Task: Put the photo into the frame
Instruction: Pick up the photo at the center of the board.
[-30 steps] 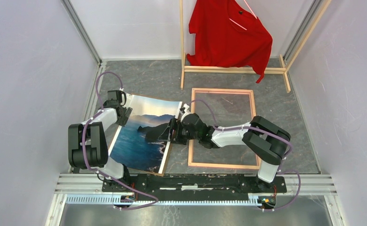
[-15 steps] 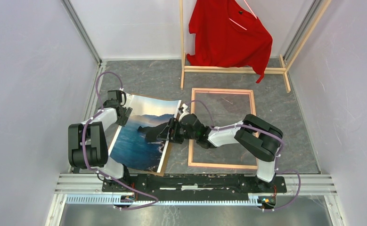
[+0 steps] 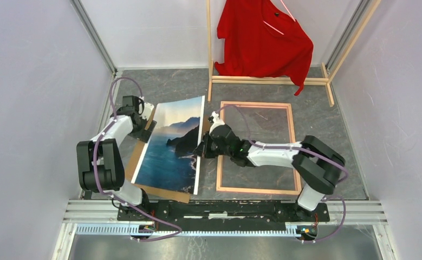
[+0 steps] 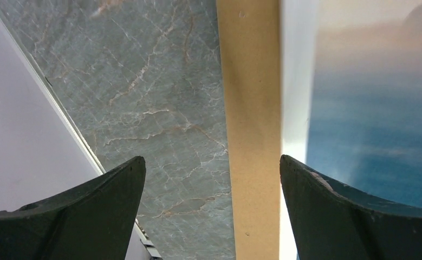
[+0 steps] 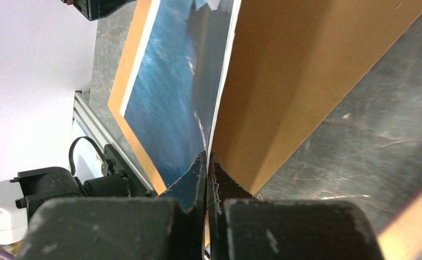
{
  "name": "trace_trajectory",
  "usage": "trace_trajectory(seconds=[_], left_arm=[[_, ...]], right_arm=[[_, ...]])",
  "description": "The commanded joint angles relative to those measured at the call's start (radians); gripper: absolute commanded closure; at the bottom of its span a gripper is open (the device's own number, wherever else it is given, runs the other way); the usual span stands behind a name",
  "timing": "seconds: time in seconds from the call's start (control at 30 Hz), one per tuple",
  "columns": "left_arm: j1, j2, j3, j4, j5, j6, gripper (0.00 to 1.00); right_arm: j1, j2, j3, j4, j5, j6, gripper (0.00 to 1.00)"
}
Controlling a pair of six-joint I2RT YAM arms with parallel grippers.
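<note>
The photo [image 3: 173,146], a seascape print, lies slanted left of centre on a brown backing board [image 3: 131,165]. My right gripper [image 3: 202,149] is shut on the photo's right edge; the wrist view shows the thin white edge pinched between the fingers [image 5: 206,157], with the blue print [image 5: 170,92] to the left and the brown board [image 5: 295,81] to the right. My left gripper [image 3: 143,123] stands open at the photo's far left corner, holding nothing. Its wrist view shows it [image 4: 213,168] over the board [image 4: 251,135] and the photo [image 4: 371,124]. The frame [image 3: 257,190] lies flat to the right.
A wooden clothes rack [image 3: 268,80] with a red shirt [image 3: 265,40] stands at the back, just behind the frame. Pale walls close in on the left and right. The metal base rail [image 3: 225,208] runs along the near edge.
The right gripper has closed on the photo's right edge and the print has swung and straightened. The left gripper has opened wider and stayed near the far left corner.
</note>
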Motion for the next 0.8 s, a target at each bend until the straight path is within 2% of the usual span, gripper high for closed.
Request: trace_trajectory(seconds=[0.0,0.2,0.33,0.43,0.6,0.77], left_arm=[[0.001,-0.033,0.116,-0.113,0.082,-0.066,0.00],[0.003,-0.038,0.183,-0.155,0.113,-0.088,0.00],[0.004,-0.035,0.201,-0.157,0.120,-0.103,0.00],[0.005,-0.030,0.216,-0.158,0.135,-0.121,0.00],[0.005,-0.021,0.225,-0.159,0.143,-0.140,0.00],[0.005,-0.040,0.202,-0.159,0.130,-0.134,0.00]], right_arm=[[-0.032,-0.150,0.089,-0.189,0.104,-0.208,1.00],[-0.142,-0.401,0.227,-0.618,0.235,-0.486,1.00],[-0.163,-0.616,0.327,-0.872,0.497,-0.666,1.00],[-0.164,-0.718,0.443,-1.050,0.675,-0.723,1.00],[-0.165,-0.673,0.644,-1.366,0.867,-0.719,1.00],[-0.142,-0.523,0.743,-1.518,0.887,-0.709,1.00]])
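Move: Some 23 cm to the right of the right hand, and about 2 cm ahead, is the middle of the empty wooden frame, about 6 cm lower. The brown board's middle is about 13 cm to that hand's left and level fore and aft; the held photo's middle is about 12 cm left, 2 cm ahead and a little below. From the left hand, the frame's middle is roughly 43 cm to the right, 6 cm back and 4 cm lower. Sweeping up and to the right together, about 31 cm each way, the right hand keeps its pinch on the photo's right edge and carries it off the board, swinging slightly forward and partly back, to high above the frame's right part. The wrist tips upward, turns clockwise and rolls its left side down. The left hand, fingers still wide open, rises about 4.5 cm, drifting slightly forward and right. ##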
